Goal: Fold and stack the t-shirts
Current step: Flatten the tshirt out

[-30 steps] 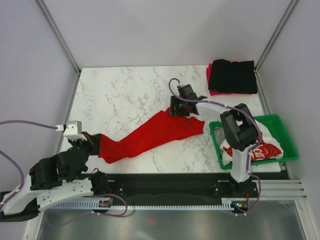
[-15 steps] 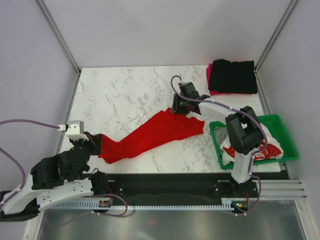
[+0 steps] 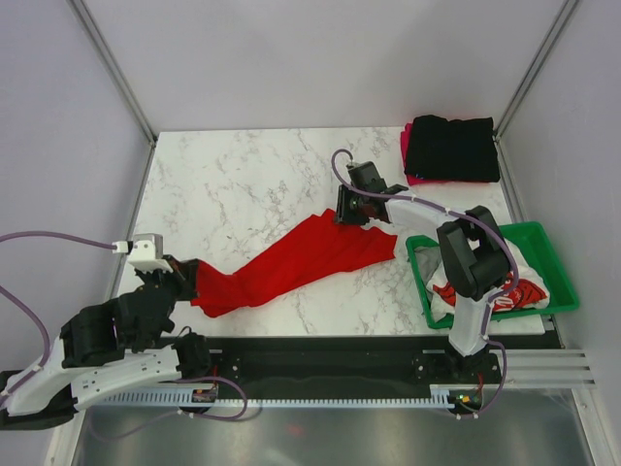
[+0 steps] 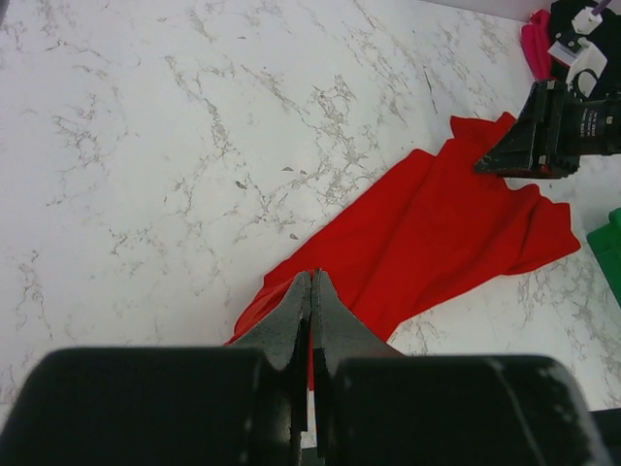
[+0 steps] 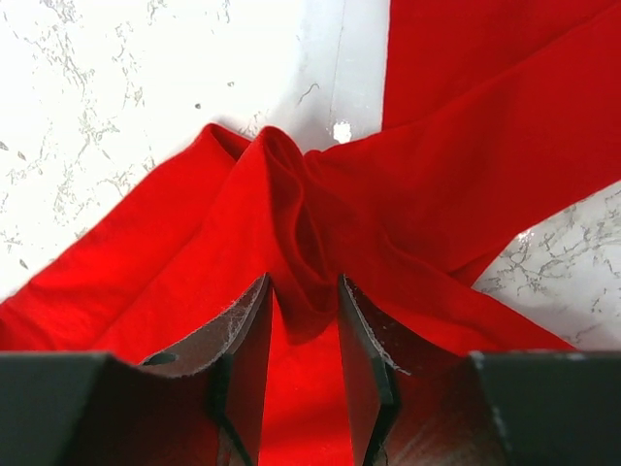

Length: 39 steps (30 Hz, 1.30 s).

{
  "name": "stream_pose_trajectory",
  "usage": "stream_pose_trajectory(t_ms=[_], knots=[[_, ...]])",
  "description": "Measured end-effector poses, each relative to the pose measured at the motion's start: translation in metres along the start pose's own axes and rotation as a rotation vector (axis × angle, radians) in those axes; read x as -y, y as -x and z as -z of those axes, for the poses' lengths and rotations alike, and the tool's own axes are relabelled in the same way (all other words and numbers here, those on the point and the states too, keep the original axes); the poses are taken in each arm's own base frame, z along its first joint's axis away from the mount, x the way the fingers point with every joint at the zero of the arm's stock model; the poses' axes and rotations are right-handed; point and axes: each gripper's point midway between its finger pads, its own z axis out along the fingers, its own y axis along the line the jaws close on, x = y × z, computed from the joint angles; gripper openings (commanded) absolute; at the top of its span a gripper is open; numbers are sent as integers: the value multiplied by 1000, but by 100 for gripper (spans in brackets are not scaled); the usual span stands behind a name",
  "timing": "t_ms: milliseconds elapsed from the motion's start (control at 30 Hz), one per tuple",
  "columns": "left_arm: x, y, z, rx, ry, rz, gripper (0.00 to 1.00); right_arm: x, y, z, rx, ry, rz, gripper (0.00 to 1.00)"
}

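Observation:
The plain red t-shirt (image 3: 301,260) lies stretched in a diagonal band across the marble table. My left gripper (image 3: 186,277) is shut on its near left end; a sliver of red shows between the closed jaws (image 4: 311,277). My right gripper (image 3: 342,216) sits low on the shirt's far right corner. It is open, its jaws either side of a bunched ridge of red cloth (image 5: 303,286). A folded black t-shirt (image 3: 451,146) lies on a magenta-pink one (image 3: 405,155) at the back right. White tees with a red graphic (image 3: 505,291) lie in the crate.
The green plastic crate (image 3: 543,233) stands at the right edge of the table, close to the right arm's base. The table's side walls and metal frame posts bound the workspace. The folded stack sits in the back right corner.
My right gripper has shifted slightly right and settled over the shirt's far corner. The left gripper and its end of the shirt have not moved.

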Motion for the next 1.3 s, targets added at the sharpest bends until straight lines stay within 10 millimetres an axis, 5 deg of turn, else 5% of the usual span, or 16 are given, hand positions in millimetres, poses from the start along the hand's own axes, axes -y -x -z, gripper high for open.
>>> stream_pose_trajectory(t_ms=[300,533,867,1033,1133,1200,1300], knots=[[0,-1,0,-2,1,-6,2,-5,7,4,6,4,5,38],[0,-1,-1,-2,1,-8,2,-4,5,4,-3,5,16,0],[0,-2,-1,-2,1,-8,2,-9,12,16,-12,2,22,0],[0,-1,-1,-2,1,-8,2,-22,31,42,23,18,41,27],[0,-1,-1,-2,1,-8,2,-30,44,54,55,33,62,20],[0,-1,-1,-2,1,-8,2,-31,45,58,59,35,70,0],[0,-1,0,-1,0,-6,2,-29,41,59,45,29,65,0]])
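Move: A loose fold of the red t-shirt lies right at the right hand's part-open fingertips, at most 1 cm ahead and 1 or 2 cm below. The shirt's far sleeve flap is about 6 cm ahead of that hand and 2 cm to its right; the shirt's right end is some 6 cm back and 10 cm right. The folded stack stands roughly 18 cm ahead, 22 cm right. From the left hand, the fold is about 22 cm ahead, 28 cm right and 23 cm below. Ease the right gripper up about a centimetre at the fold and shut its fingers there from part-open, then raise it straight up, away from the t-shirt, to end some 8 cm above where it started. Let the fingers part slightly on the way up and shut them again, the wrist barely turning. Keep the left gripper shut and still, holding the shirt's near-left end up. ##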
